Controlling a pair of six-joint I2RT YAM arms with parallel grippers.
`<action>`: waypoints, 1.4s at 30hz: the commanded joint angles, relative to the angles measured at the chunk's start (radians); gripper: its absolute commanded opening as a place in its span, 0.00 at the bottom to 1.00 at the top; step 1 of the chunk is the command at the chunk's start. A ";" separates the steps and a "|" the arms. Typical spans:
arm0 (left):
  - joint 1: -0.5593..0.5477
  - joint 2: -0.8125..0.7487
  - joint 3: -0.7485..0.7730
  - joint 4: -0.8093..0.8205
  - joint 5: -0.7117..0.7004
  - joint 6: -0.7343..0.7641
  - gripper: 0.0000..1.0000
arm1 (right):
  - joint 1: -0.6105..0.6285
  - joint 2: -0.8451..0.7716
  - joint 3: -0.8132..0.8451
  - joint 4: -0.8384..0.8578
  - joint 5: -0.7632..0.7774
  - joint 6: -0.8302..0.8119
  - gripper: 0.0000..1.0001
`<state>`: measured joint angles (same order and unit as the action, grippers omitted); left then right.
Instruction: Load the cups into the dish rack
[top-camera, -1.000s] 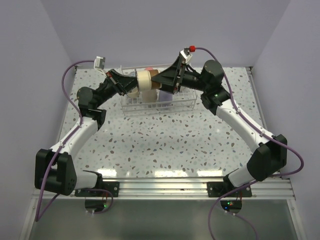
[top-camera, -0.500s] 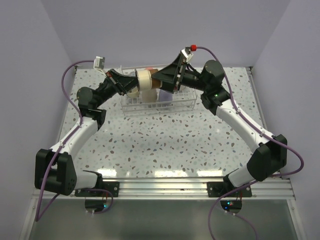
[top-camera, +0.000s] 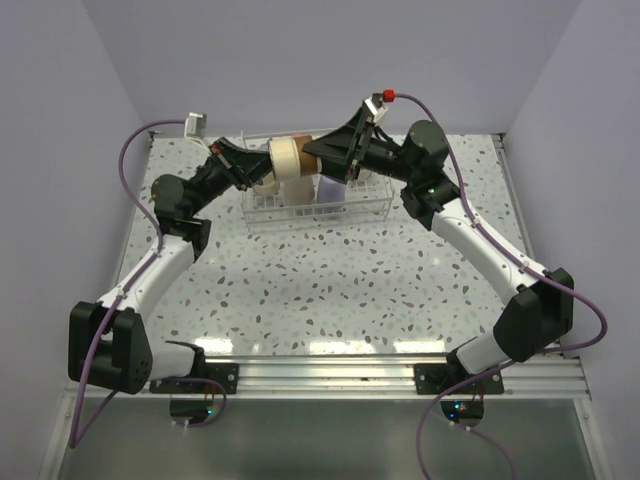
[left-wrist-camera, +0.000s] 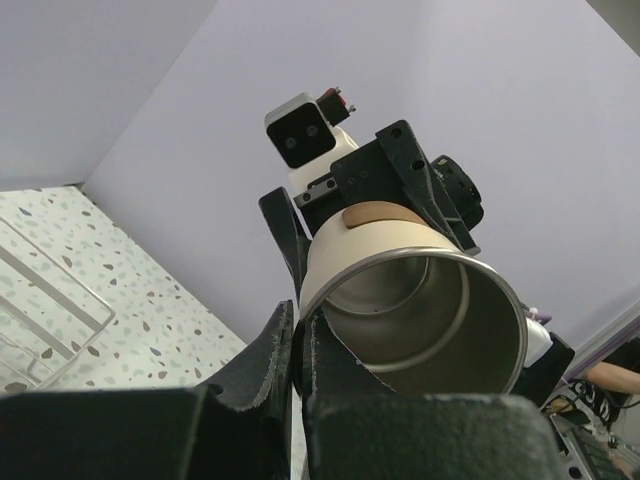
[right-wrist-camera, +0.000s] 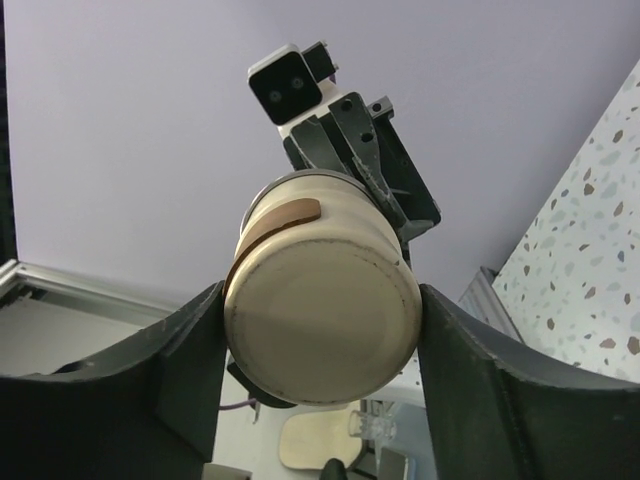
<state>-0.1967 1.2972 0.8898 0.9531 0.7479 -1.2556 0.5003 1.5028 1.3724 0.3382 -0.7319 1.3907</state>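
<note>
A beige cup (top-camera: 284, 158) with a steel inside hangs on its side in the air above the dish rack (top-camera: 372, 214). My left gripper (top-camera: 266, 166) is shut on its rim, one finger inside and one outside, as the left wrist view (left-wrist-camera: 298, 338) shows. My right gripper (top-camera: 316, 156) is closed around the cup's base from the other side, and in the right wrist view (right-wrist-camera: 320, 300) its fingers (right-wrist-camera: 190, 350) press both sides of the cup (right-wrist-camera: 320, 290). A lavender cup (top-camera: 330, 196) and a pale cup (top-camera: 297, 192) stand in the rack.
The rack stands at the back middle of the speckled table (top-camera: 330, 280), close to the back wall. Its wire corner shows in the left wrist view (left-wrist-camera: 50, 320). A small clear cup (right-wrist-camera: 371, 426) shows low in the right wrist view.
Both grippers and the beige cup have hardly moved. The right gripper has closed in around the cup's base.
</note>
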 joint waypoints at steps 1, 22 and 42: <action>0.005 -0.024 0.011 -0.037 0.031 0.062 0.00 | 0.001 -0.003 0.030 0.070 0.029 -0.007 0.52; 0.101 -0.170 0.086 -0.689 -0.085 0.468 1.00 | -0.131 -0.024 0.174 -0.330 0.046 -0.263 0.00; 0.140 -0.190 0.258 -1.317 -0.572 0.785 1.00 | -0.148 0.480 1.113 -1.548 0.791 -0.999 0.00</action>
<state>-0.0628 1.1217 1.1614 -0.3492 0.1963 -0.4992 0.3347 1.9385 2.4115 -0.9749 -0.1379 0.5274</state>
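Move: Both hands still hold the last steel cup high in the air. Its middle is some 5 cm right of and 3 cm above the left hand, and it sits between the right fingers. The rack's free right end lies roughly 25 cm ahead of the right hand, 15 cm to its right and 38 cm below. From that hand, the cork-banded cup is about 31 cm ahead and 14 cm right, the purple cup 24 cm ahead and 6 cm right. The left hand opens wide and lets go of the cup's rim, sinks a few centimetres, then swings some 14 cm to its left, down about 9 cm in all and slightly forward, its fingers turning counter-clockwise and tipping down. The right hand keeps its grip around the cup and, after a small dip, carries it forward about 15 cm and right about 13 cm towards the rack's right end, sinking about 6 cm mostly at the end, while the wrist rolls its left side down some 50 degrees and turns clockwise so the fingers swing from leftward to more forward and down. ##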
